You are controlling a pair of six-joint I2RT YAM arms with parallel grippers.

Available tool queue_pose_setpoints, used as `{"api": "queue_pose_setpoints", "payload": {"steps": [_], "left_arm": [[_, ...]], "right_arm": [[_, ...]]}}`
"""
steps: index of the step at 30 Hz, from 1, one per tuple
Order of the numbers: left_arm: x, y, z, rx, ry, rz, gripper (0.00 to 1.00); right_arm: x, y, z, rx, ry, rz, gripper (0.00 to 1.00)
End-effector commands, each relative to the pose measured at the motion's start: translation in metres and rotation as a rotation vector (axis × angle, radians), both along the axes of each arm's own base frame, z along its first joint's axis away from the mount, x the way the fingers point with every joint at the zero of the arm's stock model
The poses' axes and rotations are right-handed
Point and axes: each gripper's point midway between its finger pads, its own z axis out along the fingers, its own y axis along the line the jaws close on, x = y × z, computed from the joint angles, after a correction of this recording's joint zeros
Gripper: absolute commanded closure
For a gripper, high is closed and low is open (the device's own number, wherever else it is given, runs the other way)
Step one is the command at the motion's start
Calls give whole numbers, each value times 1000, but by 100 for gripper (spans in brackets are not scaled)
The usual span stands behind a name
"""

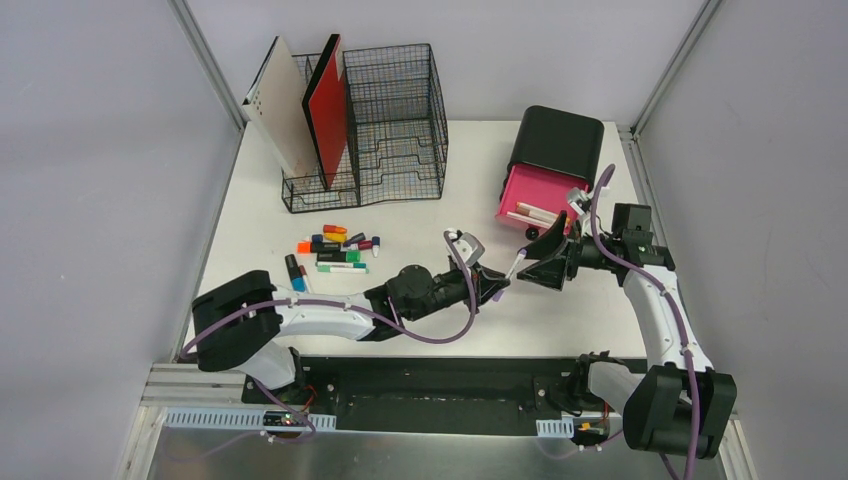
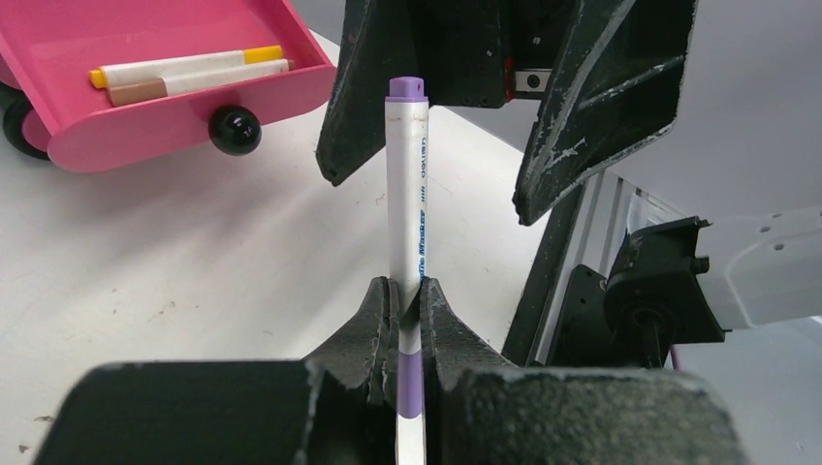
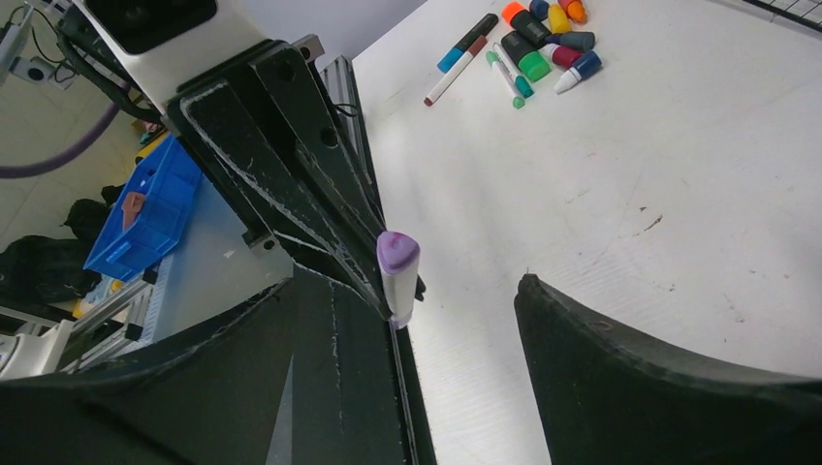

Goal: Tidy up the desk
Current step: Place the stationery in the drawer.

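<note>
On the white desk [image 1: 560, 320], my left gripper [image 1: 497, 285] is shut on a white marker with a purple cap [image 1: 515, 265]. It holds the marker above the desk top. In the left wrist view the jaws [image 2: 407, 300] pinch the marker [image 2: 407, 194] near its purple band, and the capped end points away. My right gripper [image 1: 545, 262] faces it, open. Its two fingers [image 2: 582, 116] straddle the capped end with a gap on each side. In the right wrist view the marker's cap [image 3: 397, 262] stands between the spread fingers [image 3: 620, 368].
A black box [image 1: 555, 140] with an open pink drawer [image 1: 535, 200] holding two markers [image 2: 194, 73] stands at the back right. A wire-mesh organizer [image 1: 390, 120] with red and beige boards stands at the back left. A heap of coloured markers [image 1: 335, 250] lies in front of it.
</note>
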Motion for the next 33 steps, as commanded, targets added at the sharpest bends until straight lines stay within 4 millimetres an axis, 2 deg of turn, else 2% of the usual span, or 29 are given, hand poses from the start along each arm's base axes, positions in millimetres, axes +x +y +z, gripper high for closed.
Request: {"api": "queue_pose_setpoints", "payload": {"steps": [1, 6, 8, 11, 13, 16, 18, 21, 27, 28, 33], "left_arm": [[1, -14, 38, -115, -62, 8, 100], [1, -20, 38, -119, -60, 9, 100], [1, -22, 37, -119, -58, 10, 100], [2, -24, 35, -118, -48, 13, 100], [2, -25, 34, -113, -42, 13, 99], [3, -23, 30, -99, -23, 22, 79], [5, -17, 25, -72, 4, 48, 61], [4, -7, 20, -14, -11, 55, 44], [9, 36, 11, 105, -68, 141, 6], [11, 45, 7, 134, -77, 165, 2], [22, 99, -17, 309, -114, 300, 1]], "right_arm": [[-3, 3, 12, 37, -41, 37, 19], [-4, 5, 12, 41, -34, 50, 35], [-5, 6, 13, 44, -37, 56, 50], [-5, 7, 14, 46, -37, 62, 82], [-6, 8, 15, 47, -36, 66, 98], [-6, 8, 17, 45, -56, 66, 100], [-6, 7, 17, 36, -69, 60, 100], [-5, 7, 18, 16, -96, 48, 100], [-4, 4, 13, -60, -169, 13, 100], [-5, 3, 11, -76, -174, 10, 100], [-2, -4, 5, -168, -219, -7, 100]]}}
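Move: The left fingers still hold the marker by its lower half. The right fingertips, open around its upper part, are about 4 cm ahead of the left hand, 4 cm to its right and 2 cm higher. From the right hand, the marker's middle is some 2 cm back, 2 cm left and 2 cm down; the open drawer is about 15 cm ahead, 4 cm right and 9 cm lower. The right fingers close on the marker near its upper purple end and keep their pinch, that hand otherwise almost still. The left hand keeps its grip while easing about 2 cm right, then opens wide, lets go, and draws back some 7 cm to the left, turning slightly counter-clockwise. ##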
